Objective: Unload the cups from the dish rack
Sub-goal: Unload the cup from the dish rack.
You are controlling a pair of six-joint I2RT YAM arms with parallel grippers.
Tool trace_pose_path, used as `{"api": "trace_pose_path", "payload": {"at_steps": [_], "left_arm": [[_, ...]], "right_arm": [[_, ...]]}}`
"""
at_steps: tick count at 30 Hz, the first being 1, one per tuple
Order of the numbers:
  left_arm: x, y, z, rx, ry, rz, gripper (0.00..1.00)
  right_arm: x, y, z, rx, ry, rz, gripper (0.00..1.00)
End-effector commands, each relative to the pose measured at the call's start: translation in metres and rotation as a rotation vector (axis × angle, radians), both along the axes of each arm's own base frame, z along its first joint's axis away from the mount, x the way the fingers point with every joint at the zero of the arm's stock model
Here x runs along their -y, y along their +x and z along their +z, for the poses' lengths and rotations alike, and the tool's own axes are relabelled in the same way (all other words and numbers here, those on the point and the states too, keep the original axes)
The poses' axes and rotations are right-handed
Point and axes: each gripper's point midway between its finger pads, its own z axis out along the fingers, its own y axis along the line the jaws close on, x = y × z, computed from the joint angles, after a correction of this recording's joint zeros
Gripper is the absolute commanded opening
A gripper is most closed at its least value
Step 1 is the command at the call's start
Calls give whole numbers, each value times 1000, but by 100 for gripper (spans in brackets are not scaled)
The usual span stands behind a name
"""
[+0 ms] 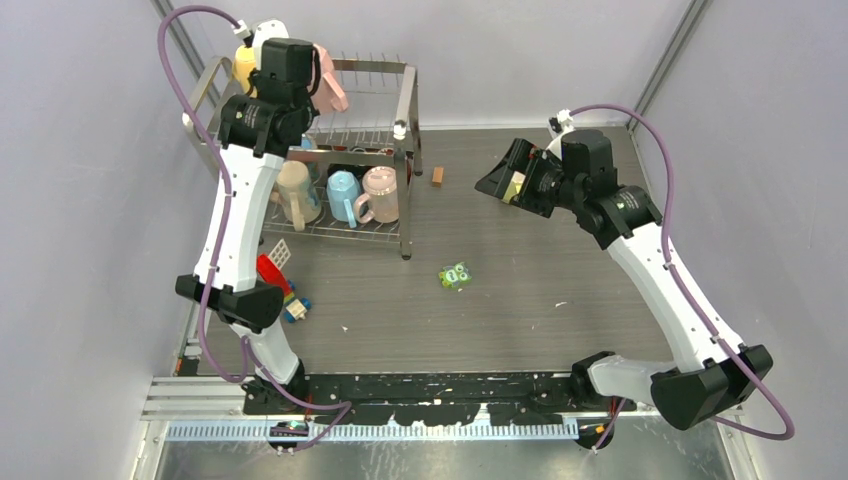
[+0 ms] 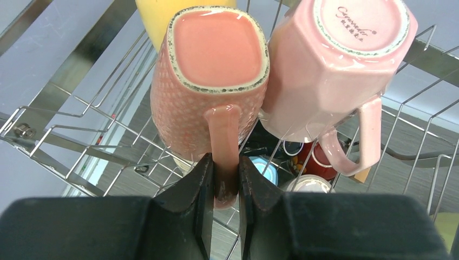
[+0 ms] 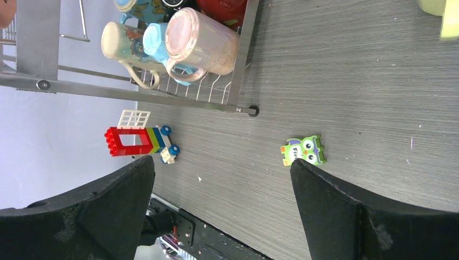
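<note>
The steel wire dish rack stands at the back left. My left gripper is at its upper tier, shut on the handle of an upside-down salmon-pink textured mug. A light pink mug leans next to it, and a yellow mug is behind. The lower tier holds a beige mug, a light blue mug and a pink mug. My right gripper is open and empty, above the table right of the rack.
A green owl block lies mid-table. A red toy brick vehicle sits in front of the rack. A small brown block lies by the rack's right side. A lime-yellow object shows at the right wrist view's edge.
</note>
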Motion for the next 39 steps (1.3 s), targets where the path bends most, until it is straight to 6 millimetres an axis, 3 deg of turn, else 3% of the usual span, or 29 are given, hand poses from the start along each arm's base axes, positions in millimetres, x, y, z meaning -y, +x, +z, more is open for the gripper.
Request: {"api": "trace_pose_path", "payload": {"at_steps": [1,16,29,39], "left_arm": [[-12,-8,60,195,-10,33,0],[-14,-17,96,318,-50,23,0],[-3,-30,79,295,-179,-39,0],[-2,-40,110,394,-228,-67,0]], "right_arm": [[-6,4,20,59,23,21,100],[-9,6,18,57,16,21,100],[-17,6,13,46,19,34,100],[-25,8,16,57,25,44,100]]}}
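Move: My left fingers already pinch the coral cup's handle; its upside-down body sits about 5 cm ahead, 3 cm left and 2 cm above my left hand. The pink cup is roughly 8 cm ahead and 5 cm right, and the yellow cup about 12 cm ahead and 7 cm left, both some 3 cm above the hand. From my right hand the coral cup lies some 43 cm left, 12 cm ahead and 10 cm higher. Keeping my pinch on the coral cup's handle, I raise my left hand about 5 cm out of the rack's top shelf, straight up at first, then easing back about 2 cm away from the yellow cup. My fingers tip upward some 10 degrees and the hand rolls about as much, left side down. My open right hand drifts 2 cm left. ##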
